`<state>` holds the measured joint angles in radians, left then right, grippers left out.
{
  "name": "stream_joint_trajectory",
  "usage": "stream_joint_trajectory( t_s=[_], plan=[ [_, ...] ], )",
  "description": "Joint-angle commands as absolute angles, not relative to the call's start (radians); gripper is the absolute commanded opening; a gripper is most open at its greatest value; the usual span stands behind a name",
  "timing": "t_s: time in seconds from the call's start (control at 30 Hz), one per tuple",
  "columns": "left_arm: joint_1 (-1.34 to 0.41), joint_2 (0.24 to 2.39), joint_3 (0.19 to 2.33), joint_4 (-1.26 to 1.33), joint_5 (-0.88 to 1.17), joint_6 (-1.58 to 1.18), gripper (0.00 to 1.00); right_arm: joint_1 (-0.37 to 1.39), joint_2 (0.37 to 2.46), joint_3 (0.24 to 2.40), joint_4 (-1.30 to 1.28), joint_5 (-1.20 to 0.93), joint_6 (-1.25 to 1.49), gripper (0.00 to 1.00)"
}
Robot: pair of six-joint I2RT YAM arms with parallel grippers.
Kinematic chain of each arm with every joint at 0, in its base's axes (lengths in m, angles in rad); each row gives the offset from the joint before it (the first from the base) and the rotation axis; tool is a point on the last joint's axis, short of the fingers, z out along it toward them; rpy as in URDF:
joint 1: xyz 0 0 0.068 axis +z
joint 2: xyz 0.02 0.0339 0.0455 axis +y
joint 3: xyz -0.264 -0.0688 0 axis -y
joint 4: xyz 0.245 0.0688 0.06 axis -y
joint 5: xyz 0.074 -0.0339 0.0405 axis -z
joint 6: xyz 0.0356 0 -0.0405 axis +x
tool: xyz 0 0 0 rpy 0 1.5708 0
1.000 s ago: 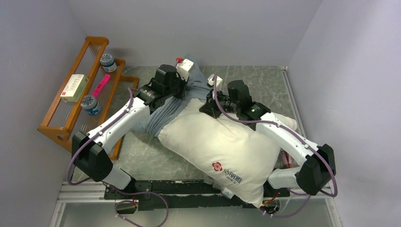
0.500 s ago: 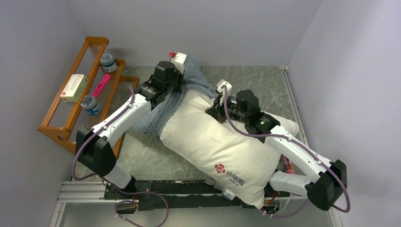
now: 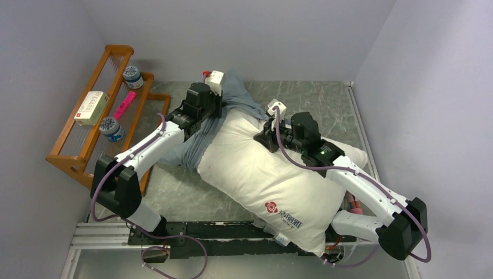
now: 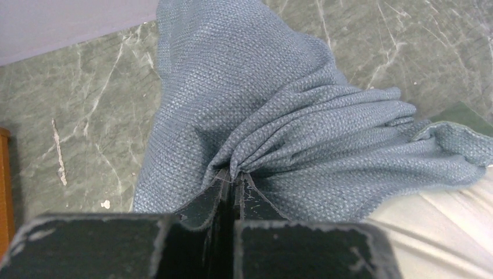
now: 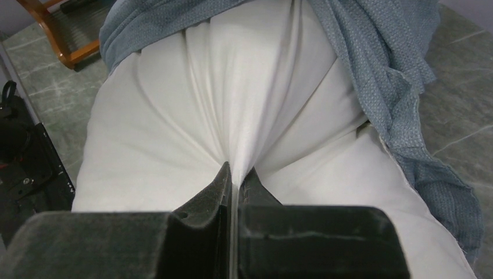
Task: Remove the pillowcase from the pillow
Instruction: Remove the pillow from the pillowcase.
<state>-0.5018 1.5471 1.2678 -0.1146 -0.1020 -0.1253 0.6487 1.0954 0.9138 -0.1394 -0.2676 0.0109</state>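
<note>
The big white pillow (image 3: 273, 174) with a red flower logo lies diagonally across the table, most of it bare. The grey-blue pillowcase (image 3: 232, 93) is bunched over its far end and hangs down its left side. My left gripper (image 4: 235, 177) is shut on a gathered fold of the pillowcase (image 4: 302, 116) at the far left. My right gripper (image 5: 235, 174) is shut on a pinched ridge of the pillow (image 5: 174, 128), with the pillowcase (image 5: 383, 75) draped round its far end and right side.
A wooden rack (image 3: 87, 151) stands at the left wall with two jars, a box and a pink item on it. Walls close the table at the back and right. Grey marble tabletop (image 3: 325, 99) shows beyond the pillow.
My left gripper has drawn the pillowcase further back and left. My right gripper moved slightly right with its pinch of pillow, and more white pillow is bare.
</note>
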Motion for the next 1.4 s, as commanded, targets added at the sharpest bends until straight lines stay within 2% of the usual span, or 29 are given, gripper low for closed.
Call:
stream_joint_trajectory(
  t_s=[0.0,0.07,0.43,0.53,0.67,0.9,1.07,1.23,1.37],
  plan=[
    [-0.479,1.503,1.189,-0.06,-0.184,-0.049,0.05,0.644,1.103,0.99,-0.382,-0.321,0.049,0.0],
    [-0.525,1.486,1.17,-0.042,-0.212,-0.014,0.05,0.637,1.147,1.048,-0.424,-0.318,0.053,0.01],
    [-0.592,1.483,1.138,-0.016,-0.255,-0.012,0.05,0.521,1.363,1.336,-0.509,-0.458,0.082,0.61],
    [-0.596,1.48,1.127,-0.008,-0.258,0.019,0.05,0.475,1.422,1.392,-0.515,-0.522,0.106,0.74],
    [-0.604,1.48,1.12,-0.008,-0.244,0.011,0.05,0.446,1.506,1.472,-0.525,-0.51,0.153,0.87],
    [-0.615,1.462,1.107,0.027,-0.273,0.028,0.05,0.434,1.635,1.591,-0.494,-0.497,0.26,0.96],
    [-0.615,1.445,1.104,0.033,-0.281,0.033,0.05,0.433,1.741,1.662,-0.533,-0.562,0.283,0.98],
    [-0.615,1.44,1.098,0.041,-0.284,0.032,0.05,0.436,1.75,1.603,-0.563,-0.606,0.267,0.98],
    [-0.615,1.444,1.1,0.038,-0.267,0.023,0.05,0.471,1.766,1.6,-0.689,-0.622,0.156,0.98]
  ],
)
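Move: The right hand is still shut on a fold of the white pillow; the nearest free stretch of the pillowcase's edge lies about 10 cm ahead of this hand, 4 cm to its left and 3 cm lower, while the pillow's middle is some 14 cm back and 6 cm to its right, about 8 cm below. From the left hand, still pinching the bunched pillowcase, that edge is level ahead, roughly 11 cm to the right and a few centimetres down. The right hand lets go of the pinched pillow fold, its fingers spreading from shut to fully open as it travels about 11 cm forward towards the pillowcase's edge beside the left hand, rising slightly on the way, and drifts some 3 cm left late on. Its wrist tips the fingers down by some 35 degrees and the hand ends sinking with a slight draw back, the spread fingers astride the edge where blue cloth meets white, while the left hand keeps its pinch on the bunched pillowcase, easing back about 2 cm and tilting up slightly. ##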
